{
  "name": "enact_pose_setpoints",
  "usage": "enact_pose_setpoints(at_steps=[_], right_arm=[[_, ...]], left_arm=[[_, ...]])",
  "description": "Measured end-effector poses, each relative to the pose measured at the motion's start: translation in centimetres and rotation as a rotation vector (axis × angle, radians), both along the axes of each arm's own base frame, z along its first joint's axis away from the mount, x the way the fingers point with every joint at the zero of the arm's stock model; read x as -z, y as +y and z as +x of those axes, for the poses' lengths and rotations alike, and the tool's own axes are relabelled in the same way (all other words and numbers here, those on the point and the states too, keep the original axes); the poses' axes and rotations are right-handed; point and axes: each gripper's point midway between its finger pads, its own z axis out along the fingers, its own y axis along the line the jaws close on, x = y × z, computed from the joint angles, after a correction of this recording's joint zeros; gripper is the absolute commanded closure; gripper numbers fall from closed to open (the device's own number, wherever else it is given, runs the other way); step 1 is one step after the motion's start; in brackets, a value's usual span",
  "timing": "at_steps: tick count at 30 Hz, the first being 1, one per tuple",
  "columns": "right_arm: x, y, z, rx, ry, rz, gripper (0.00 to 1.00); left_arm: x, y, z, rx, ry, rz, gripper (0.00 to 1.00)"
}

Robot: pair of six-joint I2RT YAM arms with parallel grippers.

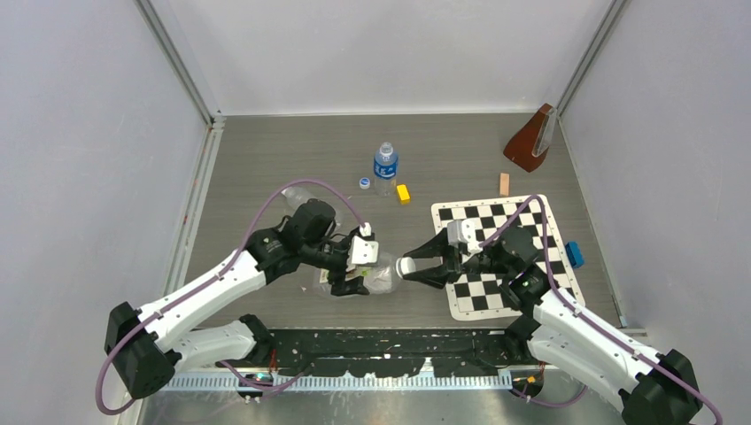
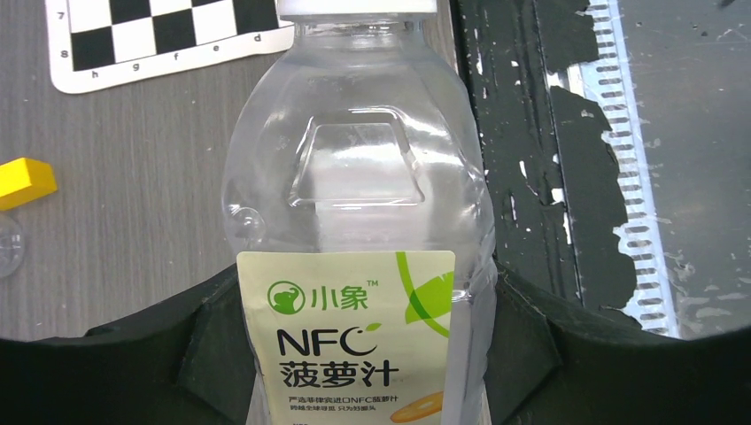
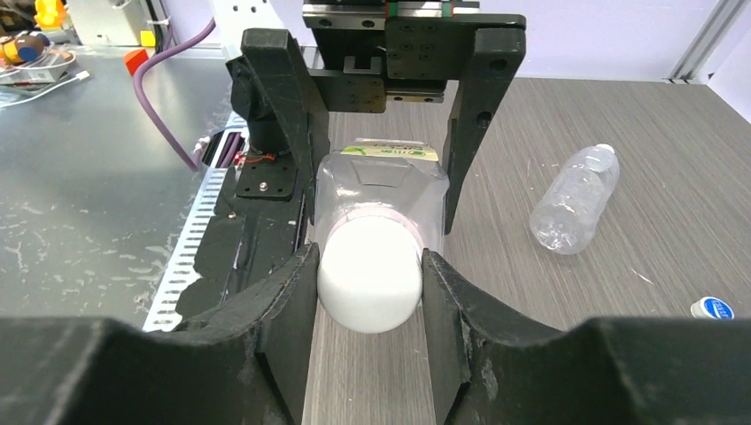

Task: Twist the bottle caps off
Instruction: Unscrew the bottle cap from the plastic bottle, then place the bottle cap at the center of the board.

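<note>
The wide bottle with the white-yellow-orange label lies level above the table, and my left gripper is shut on its labelled body. Its white cap points toward my right gripper, which is shut on the cap, one finger pressed to each side. From above, the cap sits between the left gripper and the right gripper. A small blue-labelled bottle stands upright at the back with a loose bluish-white cap beside it. The slim unlabelled bottle lies on its side.
A chessboard mat lies under my right arm, with a blue block at its right edge. A yellow block sits near the upright bottle. A small wooden piece and a brown wedge-shaped object are at the back right.
</note>
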Motion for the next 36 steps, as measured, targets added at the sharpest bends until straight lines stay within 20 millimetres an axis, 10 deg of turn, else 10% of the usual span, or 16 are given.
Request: enact_pose_setpoints(at_steps=[21, 26, 36], right_arm=[[-0.9, -0.5, 0.1, 0.022, -0.12, 0.012, 1.0], [-1.6, -1.4, 4.3, 0.272, -0.075, 0.042, 1.0], [1.7, -6.0, 18.9, 1.098, 0.488, -0.093, 1.0]], left_arm=[[0.0, 0.6, -1.9, 0.076, 0.071, 0.054, 1.0], [0.1, 1.4, 0.5, -0.059, -0.05, 0.055, 1.0], [-3.3, 4.2, 6.4, -0.449, -0.361, -0.106, 1.0]])
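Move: The right gripper holds the white cap at the juice bottle's neck, the bottle's middle some 12 cm to its left. The yellow block lies about 27 cm ahead, straight out, 21 cm lower; the blue-labelled bottle stands 28 cm ahead and 4 cm left, the blue cap 30 cm ahead and 10 cm left. From the left gripper, closed on the bottle, the white cap is about 11 cm right, level fore-and-aft, slightly higher. Keep both grips and ease the pair back a couple of centimetres, then part them: sweep the right gripper quickly forward about 20 cm and somewhat right, carrying the cap towards the yellow block while turning clockwise some 60 degrees to point mostly forward. Draw the left gripper with the juice bottle forward, left and up, turning it counter-clockwise. ##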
